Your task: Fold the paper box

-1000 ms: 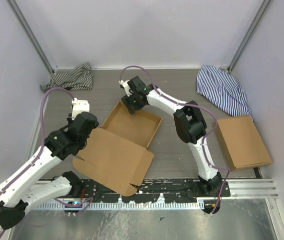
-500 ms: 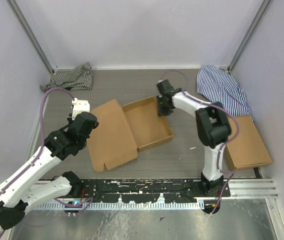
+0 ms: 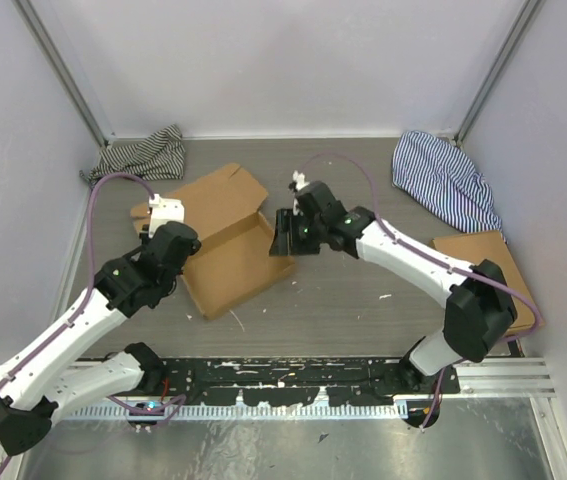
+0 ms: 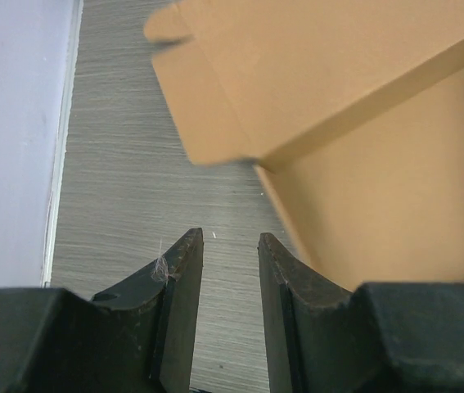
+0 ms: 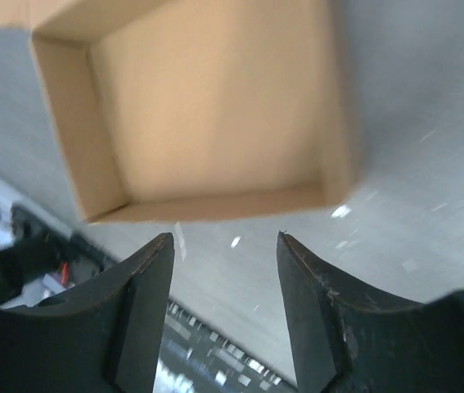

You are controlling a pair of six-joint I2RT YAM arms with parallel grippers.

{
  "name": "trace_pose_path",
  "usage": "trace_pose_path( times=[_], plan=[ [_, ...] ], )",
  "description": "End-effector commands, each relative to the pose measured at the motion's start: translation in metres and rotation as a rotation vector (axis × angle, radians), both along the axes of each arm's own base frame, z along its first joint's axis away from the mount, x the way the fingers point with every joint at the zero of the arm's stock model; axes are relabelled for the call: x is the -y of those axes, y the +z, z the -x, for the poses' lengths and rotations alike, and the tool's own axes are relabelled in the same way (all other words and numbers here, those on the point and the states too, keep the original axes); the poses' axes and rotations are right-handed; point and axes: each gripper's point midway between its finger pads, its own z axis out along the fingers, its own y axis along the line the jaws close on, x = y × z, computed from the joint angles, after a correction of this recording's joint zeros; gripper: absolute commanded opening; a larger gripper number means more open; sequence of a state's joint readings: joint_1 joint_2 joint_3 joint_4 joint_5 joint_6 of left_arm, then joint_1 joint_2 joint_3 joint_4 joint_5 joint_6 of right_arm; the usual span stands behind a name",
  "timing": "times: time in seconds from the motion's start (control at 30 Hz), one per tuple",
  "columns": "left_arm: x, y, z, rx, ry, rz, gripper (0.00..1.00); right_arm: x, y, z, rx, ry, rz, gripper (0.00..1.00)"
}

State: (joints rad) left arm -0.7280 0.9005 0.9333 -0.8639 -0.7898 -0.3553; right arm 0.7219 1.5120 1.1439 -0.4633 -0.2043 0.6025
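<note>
The paper box lies open, left of the table's middle. It is a shallow brown tray with its lid flap spread toward the back left. My left gripper hovers at the box's left edge. In the left wrist view it is open over bare table, and the box is ahead to the right. My right gripper is at the tray's right corner. It is open with nothing between the fingers, and the tray lies just beyond the tips.
A grey striped cloth lies at the back left and a blue striped cloth at the back right. Another brown cardboard box sits at the right edge, partly behind my right arm. A metal rail runs along the near edge.
The box has turned and slid left, so its lid now points to the back left. My right gripper swung right, then back to the tray's right corner. The left arm barely moved.
</note>
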Motion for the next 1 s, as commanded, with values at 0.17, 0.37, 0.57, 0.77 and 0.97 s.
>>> trace_pose_path(
  times=[0.17, 0.37, 0.57, 0.77, 0.97],
  plan=[
    [0.007, 0.005, -0.001, 0.021, -0.004, 0.066, 0.41, 0.075, 0.047, -0.147, 0.296, -0.148, 0.200, 0.57],
    [0.008, 0.000, 0.001, 0.005, 0.021, 0.089, 0.42, -0.013, 0.001, -0.116, 0.223, 0.095, 0.205, 0.57],
    [0.011, -0.007, 0.001, -0.018, 0.031, 0.103, 0.42, -0.043, -0.036, -0.085, 0.138, 0.002, 0.262, 0.56],
    [0.011, -0.007, 0.002, -0.011, 0.027, 0.106, 0.42, -0.039, -0.053, -0.073, 0.083, -0.056, 0.251, 0.56],
    [0.013, -0.007, 0.000, -0.009, 0.027, 0.111, 0.42, -0.045, -0.078, -0.064, 0.049, -0.027, 0.293, 0.47]
  ],
)
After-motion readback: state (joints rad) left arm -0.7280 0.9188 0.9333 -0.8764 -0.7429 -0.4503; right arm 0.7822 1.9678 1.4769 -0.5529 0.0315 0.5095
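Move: The box's right side wall, its middle, is about 7 cm ahead of the right gripper, 2 cm to its left and some 10 cm below. From that gripper the box floor's middle is about 3 cm ahead and 11 cm left, and the open lid flap is some 19 cm ahead and 20 cm left, both roughly 11 cm below. From the left gripper that right wall lies about 10 cm ahead, 25 cm to its right and 16 cm lower. Swing the right gripper up and forward about 16 cm, veering right to clear the box's far right corner. Then sweep it back, left and down some 13 cm onto the right side wall, ending with a small drift right and farther down. Tip the fingers roughly 20 degrees steeper towards the table and keep them a bit over half open, astride the wall. ##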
